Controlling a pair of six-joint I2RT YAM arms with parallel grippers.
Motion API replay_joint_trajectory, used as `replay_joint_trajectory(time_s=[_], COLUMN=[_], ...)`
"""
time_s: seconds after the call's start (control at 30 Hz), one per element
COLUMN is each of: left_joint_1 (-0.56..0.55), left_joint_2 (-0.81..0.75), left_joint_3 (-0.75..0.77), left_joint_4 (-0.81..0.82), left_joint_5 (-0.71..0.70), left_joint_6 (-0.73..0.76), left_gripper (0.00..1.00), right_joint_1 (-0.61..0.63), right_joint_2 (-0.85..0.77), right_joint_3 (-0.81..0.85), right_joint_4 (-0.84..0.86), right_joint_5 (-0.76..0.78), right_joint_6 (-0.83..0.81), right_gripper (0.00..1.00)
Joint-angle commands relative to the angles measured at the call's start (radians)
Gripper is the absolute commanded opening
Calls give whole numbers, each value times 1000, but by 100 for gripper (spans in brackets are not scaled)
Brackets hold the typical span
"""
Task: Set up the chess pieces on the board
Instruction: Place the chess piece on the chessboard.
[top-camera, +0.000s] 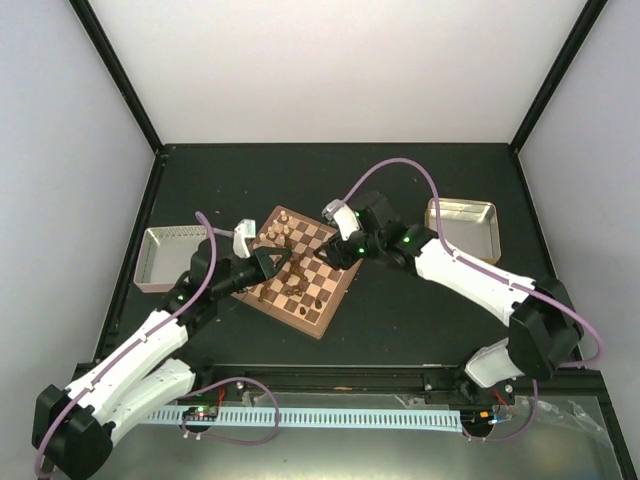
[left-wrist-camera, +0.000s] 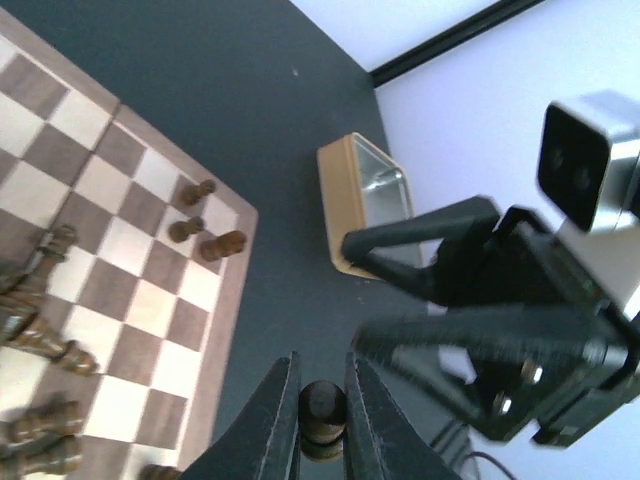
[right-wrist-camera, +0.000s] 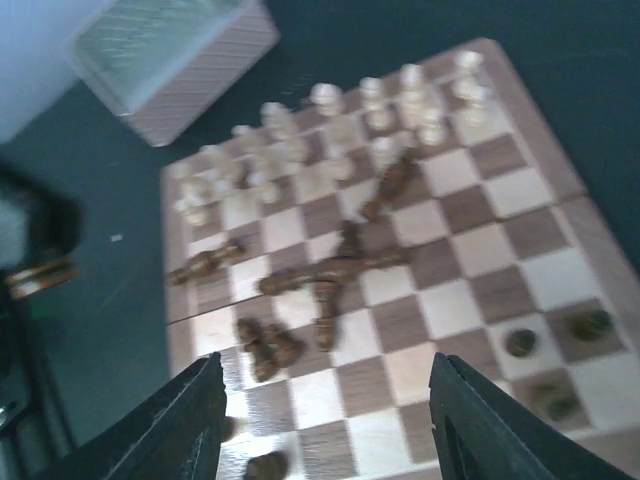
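Observation:
The board (top-camera: 326, 316) lies tilted in the middle of the table. My left gripper (top-camera: 283, 260) hangs over its left part, shut on a dark pawn (left-wrist-camera: 323, 412) that shows between the fingers in the left wrist view. Three dark pawns (left-wrist-camera: 222, 244) stand near the board's corner (left-wrist-camera: 140, 350). My right gripper (top-camera: 333, 254) is over the board's right side and stands open (right-wrist-camera: 325, 420) with nothing between its fingers. Beneath it, dark pieces (right-wrist-camera: 335, 272) lie toppled in a heap on the board (right-wrist-camera: 460, 290). Cream pieces (right-wrist-camera: 325, 98) stand along the far rows.
A silver tray (top-camera: 168, 256) sits left of the board and a gold tray (top-camera: 462, 226) to its right. The right arm's gripper (left-wrist-camera: 480, 300) fills the right side of the left wrist view, close to my left fingers. Black frame posts stand at the back corners.

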Motion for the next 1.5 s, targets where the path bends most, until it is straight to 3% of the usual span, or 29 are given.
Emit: replay_joint_trajectory(time_s=[0.0,0.43,0.73,0.93,1.13,1.2,1.33,1.47], left_joint_1=[9,8,9,9,9,11,21,51], left_joint_2=[12,58,96,99,98,91,54,26], left_joint_3=[82,117,111,107,109,112,112,140], left_joint_4=[60,51,80,86,90,73,51,-16], left_joint_5=[104,171,212,220,245,241,216,244], left_joint_6=[-109,-165,-184,-189,-180,-166,-126,-25], left_gripper=[11,11,11,11,13,17,46,63], right_joint_1=[35,72,83,86,85,86,85,86], right_joint_2=[-76,-90,-25,-9,-17,-24,-43,-67], right_joint_3=[-79,-87,-26,-13,-15,-21,-37,-52], right_joint_4=[217,282,235,221,223,221,188,179], right_joint_5=[-223,-289,-269,-248,-213,-206,-210,-234], right_joint_6=[-78,-124,-127,-125,-133,-146,-202,-243], right_gripper=[58,55,38,18,6,6,5,6])
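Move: The left fingers already hold a dark chess piece above the board. The open right hand goes for that piece, which lies some 8 cm to its left, about 5 cm back and roughly level. The right gripper thus sits about 5 cm ahead of the left hand and 8 cm to its right. Three set-up dark pieces stand about 7 cm ahead of the right hand, 1 cm right and 13 cm below; the fallen dark pieces lie some 10 cm left of it, 1 cm ahead and equally low. The right fingers shut on the dark chess piece in the left hand's grip and the left fingers then open around it, letting go. Before that the right hand swings back and left about 7 cm and rises some 4 cm, turning about 20 degrees counter-clockwise, while the left hand lifts the piece about 3 cm and brings it a little to the right to meet it. ##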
